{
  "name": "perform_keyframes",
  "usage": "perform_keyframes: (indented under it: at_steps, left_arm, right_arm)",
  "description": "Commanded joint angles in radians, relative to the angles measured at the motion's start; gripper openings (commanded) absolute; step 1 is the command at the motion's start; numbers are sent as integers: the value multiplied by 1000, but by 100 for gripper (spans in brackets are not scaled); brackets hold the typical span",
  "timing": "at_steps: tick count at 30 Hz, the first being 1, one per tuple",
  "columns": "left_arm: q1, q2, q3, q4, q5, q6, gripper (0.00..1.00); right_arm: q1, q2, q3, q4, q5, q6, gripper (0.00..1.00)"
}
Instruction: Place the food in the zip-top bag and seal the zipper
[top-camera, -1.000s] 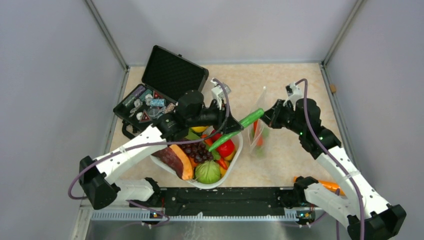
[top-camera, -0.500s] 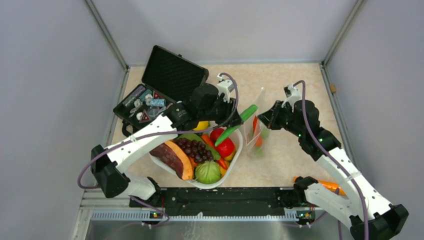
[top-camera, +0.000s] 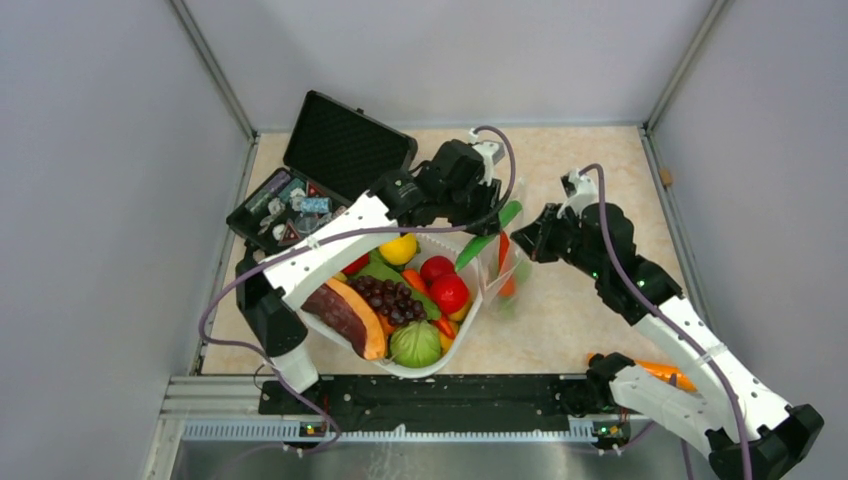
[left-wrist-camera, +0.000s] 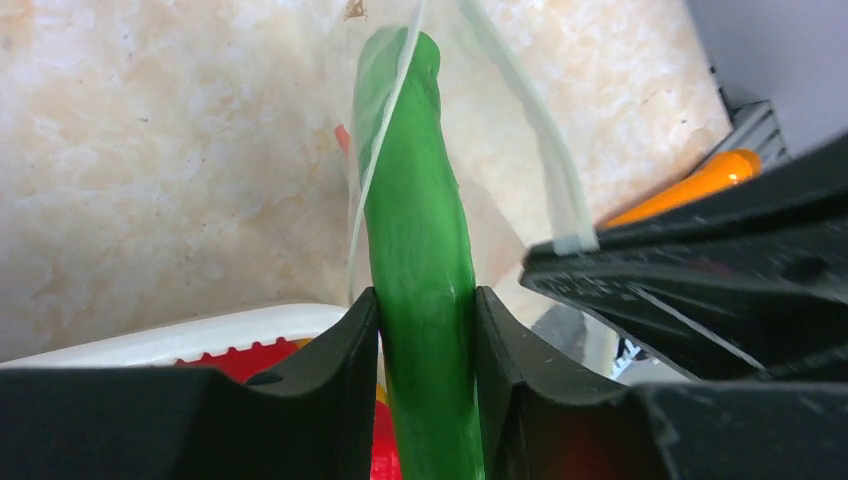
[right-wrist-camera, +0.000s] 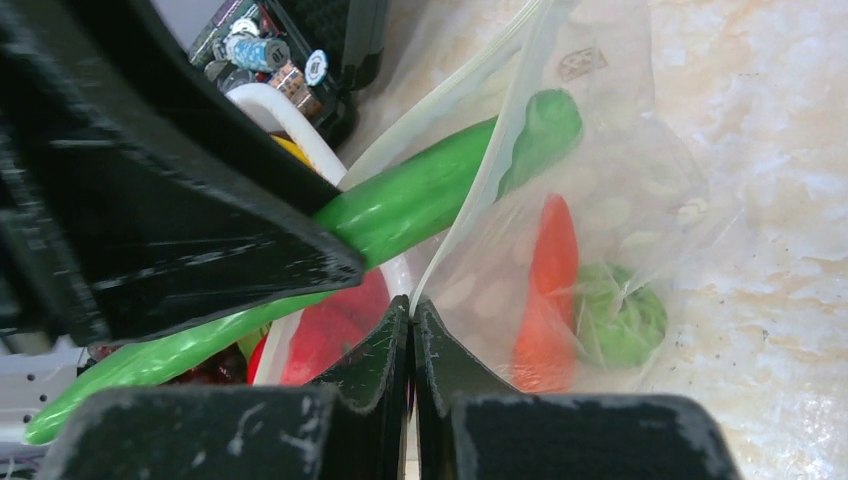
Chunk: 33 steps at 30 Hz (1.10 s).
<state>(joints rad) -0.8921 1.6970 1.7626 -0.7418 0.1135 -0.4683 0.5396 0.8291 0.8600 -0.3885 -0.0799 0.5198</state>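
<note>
My left gripper is shut on the long green pod, one piece of the food. The pod's tip pokes into the open mouth of the zip-top bag. The bag stands just right of the basket. My right gripper is shut on the bag's near mouth edge, holding it up. The zipper is a pale strip along the mouth, standing apart. An orange-red piece and a small green piece lie inside the bag.
The white basket holds red tomatoes, a lemon, a papaya slice, dark grapes and a round green piece. An open black case sits far left. An orange carrot lies near the right arm's base.
My left arm has swung right and away from me, turning the green pod with its tip still at the bag's mouth. The right gripper kept its hold on the bag, shifting slightly.
</note>
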Motion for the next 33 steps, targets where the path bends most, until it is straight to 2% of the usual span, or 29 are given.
perform_keyframes:
  at_steps: [1,7,14,21,26,28,33]
  left_arm:
    - [-4,69,100,-113,-57,23,15]
    - [-4,107,140,-97,-99,24,20]
    - [3,180,249,-121,-81,37,27]
    - [4,168,208,-67,-63,24,69]
    - [5,62,121,5,-87,33,82]
    - [7,-1,68,56,-79,37,84]
    - [9,-230,-173,277,-84,40,93]
  right_arm:
    - [20,-9,59,39,5,-3,0]
    - [25,-5,57,47,3,-9,0]
    - [27,1,53,58,-8,-8,0]
    - [27,-12,31,58,70,34,0]
    - [26,14,17,60,88,67,0]
    - [25,27,26,38,147,69,0]
    - [-3,23,68,23,256,50,0]
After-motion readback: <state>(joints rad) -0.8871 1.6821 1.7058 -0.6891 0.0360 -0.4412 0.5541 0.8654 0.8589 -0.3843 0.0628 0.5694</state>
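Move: The bag that my cucumber is going into hangs with its middle about 6 cm to the right of my left hand and 10 cm below, level with it fore and aft; the carrot inside is 4 cm right, 1 cm ahead and some 13 cm down. The nearest tomato in the basket sits about 8 cm left, 5 cm back and 18 cm below. From my right hand, which pinches the bag's rim, the bag's middle is roughly 10 cm below, 1 cm ahead and 1 cm right. I dip my left hand about 3 cm and ease it some 3 cm forward, feeding the cucumber's leading end deeper into the open bag, then spread the fingers wide to let it go and begin drawing back to the left and up. My right hand keeps its shut pinch on the rim, at the end shifting about 2 cm forward and right. ##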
